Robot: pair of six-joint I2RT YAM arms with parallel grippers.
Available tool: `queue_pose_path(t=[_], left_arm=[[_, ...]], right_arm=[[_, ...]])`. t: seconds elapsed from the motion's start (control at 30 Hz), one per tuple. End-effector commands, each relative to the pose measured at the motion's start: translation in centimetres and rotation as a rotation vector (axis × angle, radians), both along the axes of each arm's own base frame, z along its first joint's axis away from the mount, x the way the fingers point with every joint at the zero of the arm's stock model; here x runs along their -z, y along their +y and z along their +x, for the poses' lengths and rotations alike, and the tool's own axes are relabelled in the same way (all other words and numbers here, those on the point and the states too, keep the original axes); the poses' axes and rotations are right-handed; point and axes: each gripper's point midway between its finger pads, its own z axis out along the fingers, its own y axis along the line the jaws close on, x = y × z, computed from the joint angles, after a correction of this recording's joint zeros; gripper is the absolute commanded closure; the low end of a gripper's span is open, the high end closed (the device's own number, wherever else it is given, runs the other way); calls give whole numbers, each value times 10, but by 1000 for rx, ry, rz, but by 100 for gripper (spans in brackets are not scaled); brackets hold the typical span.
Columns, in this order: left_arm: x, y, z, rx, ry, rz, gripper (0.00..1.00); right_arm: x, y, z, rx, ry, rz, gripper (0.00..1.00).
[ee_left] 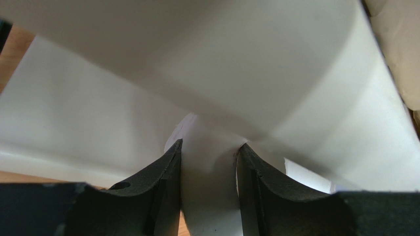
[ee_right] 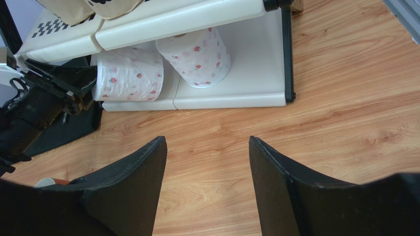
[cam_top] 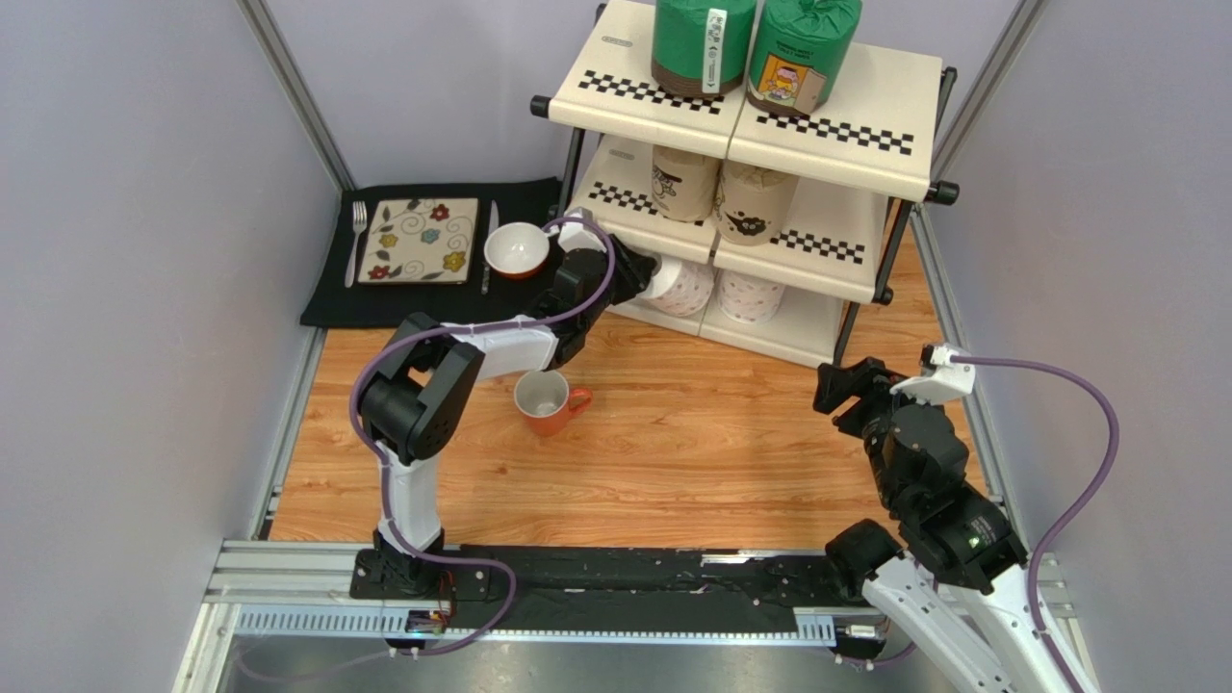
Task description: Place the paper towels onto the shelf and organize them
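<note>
The shelf [cam_top: 868, 123] stands at the back right. Two green rolls [cam_top: 704, 41] sit on its top tier and two tan rolls [cam_top: 684, 181] on the middle tier. On the bottom tier, a white flowered roll [cam_top: 684, 286] lies on its side at the left and a second white roll [cam_top: 752, 296] stands beside it. My left gripper [cam_top: 636, 275] reaches in at the left end, shut on the lying roll's paper [ee_left: 209, 191], which fills the gap between its fingers [ee_left: 162, 187]. My right gripper [cam_top: 839, 387] is open and empty over the floor, right of the shelf's front. Both white rolls [ee_right: 129, 73] show in its view.
An orange-and-white mug [cam_top: 547, 402] stands on the wood just under my left arm. A white bowl [cam_top: 516, 251], a flowered tile [cam_top: 421, 240], a fork [cam_top: 357, 231] and a knife [cam_top: 492, 238] lie on the black placemat [cam_top: 434, 296] at the back left.
</note>
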Motion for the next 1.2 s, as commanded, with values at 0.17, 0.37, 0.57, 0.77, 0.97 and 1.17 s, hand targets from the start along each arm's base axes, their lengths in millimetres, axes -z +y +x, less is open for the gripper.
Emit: queue_pose_path(t=[0.17,0.37,0.57,0.77,0.97,1.17], left_arm=[[-43,-7,29,-74,-131,-101,63],[-34,-12,32,-71,-132,-91,45],[-25,-11,28,-66,-124,-91,30],[-24,-5,16,-59,-128,-108,17],[-30,0,4,-43,-134,-136,6],[-39,8,-14,-25,-141,-169,4]], right_arm=[[-9,-2,0,14,-24,11,34],[-6,-2,2,16,-16,10,34],[-3,0,2,13,-8,8,34],[1,2,3,9,3,16,34],[1,3,4,8,4,20,34],[1,1,2,14,3,25,34]])
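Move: The left hand still holds the white floral roll tipped on its side, the roll's middle about 5 cm to the right, 1 cm back and 4 cm below, just over the bottom shelf. The standing floral roll is some 14 cm right, 2 cm back and 4 cm lower; the mug is 20 cm back, 15 cm left and 8 cm lower. From the right hand, the held roll lies roughly 22 cm ahead, 22 cm left and 12 cm below. Its fingers pinching the roll's left end, the left hand eases it about 2 cm forward and 1 cm down onto the bottom shelf, turning a few degrees counter-clockwise. There the fingers open wide and let go. Then the hand backs off some 2.5 cm, sinking another centimetre, its open fingers ending just left of the roll. ##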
